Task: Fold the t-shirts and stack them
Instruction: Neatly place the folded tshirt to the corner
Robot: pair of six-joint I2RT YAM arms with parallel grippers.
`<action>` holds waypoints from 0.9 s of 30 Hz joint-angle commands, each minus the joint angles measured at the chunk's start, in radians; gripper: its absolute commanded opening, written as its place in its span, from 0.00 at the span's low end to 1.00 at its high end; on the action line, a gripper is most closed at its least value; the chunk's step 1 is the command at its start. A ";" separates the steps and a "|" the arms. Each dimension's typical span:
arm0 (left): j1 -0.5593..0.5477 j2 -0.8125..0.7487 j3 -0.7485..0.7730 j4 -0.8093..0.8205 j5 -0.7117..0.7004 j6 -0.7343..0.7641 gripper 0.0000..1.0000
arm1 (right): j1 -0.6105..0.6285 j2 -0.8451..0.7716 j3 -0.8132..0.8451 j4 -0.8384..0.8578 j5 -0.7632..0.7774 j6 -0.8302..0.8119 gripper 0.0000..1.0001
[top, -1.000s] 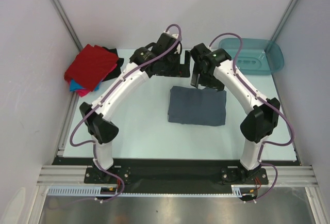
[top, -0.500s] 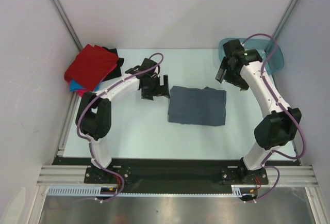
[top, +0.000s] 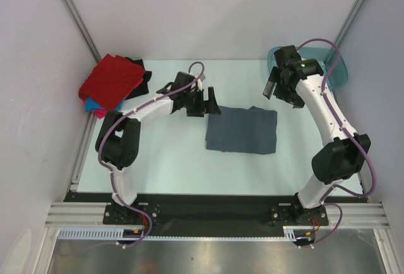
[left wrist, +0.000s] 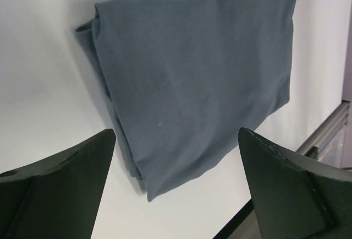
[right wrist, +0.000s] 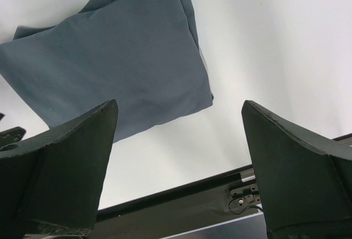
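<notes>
A slate grey-blue t-shirt (top: 241, 130) lies folded into a rectangle mid-table. It fills the upper part of the left wrist view (left wrist: 198, 79) and the upper left of the right wrist view (right wrist: 115, 57). My left gripper (top: 205, 103) hovers open just off the shirt's far left corner, with nothing between its fingers (left wrist: 176, 135). The right gripper (top: 281, 93) hangs open above the table beyond the shirt's far right corner, also holding nothing (right wrist: 179, 104). At the back left sits a stack of folded t-shirts: red (top: 112, 81) on top, with blue (top: 93, 103), pink (top: 101, 113) and black (top: 140, 75) edges showing.
A teal plastic tub (top: 336, 73) stands at the back right corner, partly hidden behind my right arm. White walls close in the table on three sides. A black rail (right wrist: 181, 195) runs along the near edge.
A second ago both grippers were close together over the shirt's far edge. The right arm swung back right toward the tub. The left went left, then came back to the shirt's corner.
</notes>
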 commanded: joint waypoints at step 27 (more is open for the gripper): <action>0.033 0.276 -0.076 0.326 0.298 -0.098 0.98 | -0.040 -0.007 0.048 -0.061 -0.045 0.007 1.00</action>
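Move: The folded t-shirt is centred about 13 cm to the left hand's right, 7 cm back and some 9 cm below. The stack of folded shirts lies roughly 37 cm to this hand's left and 11 cm farther out, about 7 cm lower; the teal tub is some 40 cm to its right and 18 cm ahead, about 8 cm lower. From the right hand, the folded t-shirt is about 13 cm left, 5 cm back and 21 cm below. Towards the folded t-shirt's far left corner the left hand sinks about 6 cm, its fingers staying wide open and ending astride the left edge. It then levels off and slides some 2.5 cm right, the wrist turning about 10 degrees so the fingers point flatter and more to the right; whether they touch the cloth can't be seen. ##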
